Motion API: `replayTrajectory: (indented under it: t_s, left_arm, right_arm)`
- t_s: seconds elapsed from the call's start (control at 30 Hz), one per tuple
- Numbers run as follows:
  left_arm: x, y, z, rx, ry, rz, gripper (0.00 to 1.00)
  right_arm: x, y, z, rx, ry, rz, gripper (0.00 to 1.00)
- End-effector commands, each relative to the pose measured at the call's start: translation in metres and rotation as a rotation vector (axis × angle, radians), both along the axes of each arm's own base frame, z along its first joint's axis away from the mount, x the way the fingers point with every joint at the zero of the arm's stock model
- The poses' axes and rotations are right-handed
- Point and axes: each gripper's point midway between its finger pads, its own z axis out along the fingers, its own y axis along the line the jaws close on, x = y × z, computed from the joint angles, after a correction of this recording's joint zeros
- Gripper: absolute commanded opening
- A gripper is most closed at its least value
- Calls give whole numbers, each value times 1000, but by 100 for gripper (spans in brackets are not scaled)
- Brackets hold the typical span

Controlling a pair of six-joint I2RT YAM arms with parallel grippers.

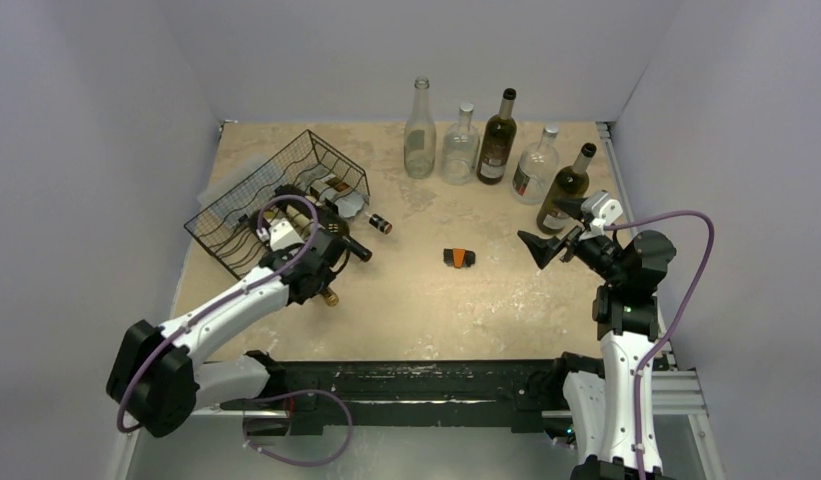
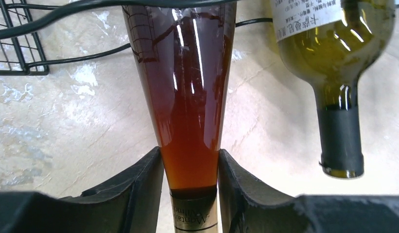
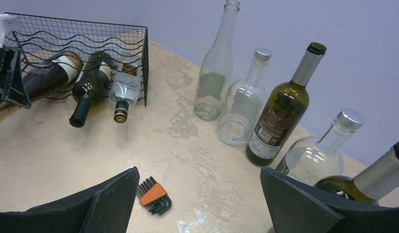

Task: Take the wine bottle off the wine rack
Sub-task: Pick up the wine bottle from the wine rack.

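Observation:
The black wire wine rack (image 1: 276, 195) lies at the table's left rear. An amber wine bottle (image 2: 190, 97) with a gold foil neck lies in it, neck pointing out of the open side and a rack wire (image 2: 66, 12) across its body. My left gripper (image 2: 190, 162) is shut on that neck just above the foil; from above, the gripper (image 1: 321, 262) sits at the rack's front corner. A green bottle (image 2: 333, 48) with a black capsule lies beside it. My right gripper (image 3: 199, 182) hangs open and empty at the right (image 1: 546, 245).
Several upright bottles (image 1: 498, 140) stand in a row at the back right, close to the right gripper. An orange-and-black hex key set (image 1: 458, 257) lies mid-table. A small clear bottle (image 3: 123, 92) also lies in the rack. Walls enclose the table.

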Motion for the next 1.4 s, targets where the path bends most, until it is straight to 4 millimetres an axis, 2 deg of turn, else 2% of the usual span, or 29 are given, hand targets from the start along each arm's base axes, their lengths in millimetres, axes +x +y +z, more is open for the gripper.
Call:
replayTrajectory:
  t_s: [0.0, 0.27, 0.57, 0.83, 1.0, 1.17, 1.37]
  left_arm:
    - [-5, -2, 25, -64, -93, -2, 0]
    - [-22, -12, 36, -147, -120, -36, 0]
    - [-31, -25, 55, -218, -158, -66, 0]
    - [-41, -37, 53, -267, -134, -70, 0]
    - [-46, -46, 55, -313, -132, -72, 0]
    - [-48, -53, 60, -357, -132, -63, 0]
    - [-53, -62, 60, -398, -121, -53, 0]
  right_arm:
    - [0, -3, 9, -15, -35, -18, 99]
    - [-1, -3, 9, -15, -36, -18, 99]
    - [-1, -2, 9, -14, -35, -16, 99]
    - [-3, 1, 8, -4, -28, 8, 99]
    - [-17, 22, -2, 0, 3, 173, 99]
    - [-38, 60, -20, -56, -1, 391, 99]
    - [-40, 91, -50, -125, 87, 533, 99]
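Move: The left hand already grips the wine bottle by its neck. The bottle's middle lies about 6 cm ahead and 5 cm left, nearly level. The wine rack's middle is roughly 20 cm ahead, 8 cm left and 5 cm down, the green bottle's 15 cm ahead, 2 cm right and 4 cm down. From the right hand, the wine bottle is some 52 cm left, 4 cm ahead and 22 cm down; the hex key set 13 cm left, 8 cm ahead, 30 cm down. Back towards its base by about 6 cm, rising some 3 cm early on and then easing right about 4 cm, the left hand draws the wine bottle neck-first away from the rack, keeping its grip and rolling some 15 degrees, left side down. Late on, the open right hand swings left about 8 cm towards it, also back and down, turning 25 degrees counter-clockwise. ##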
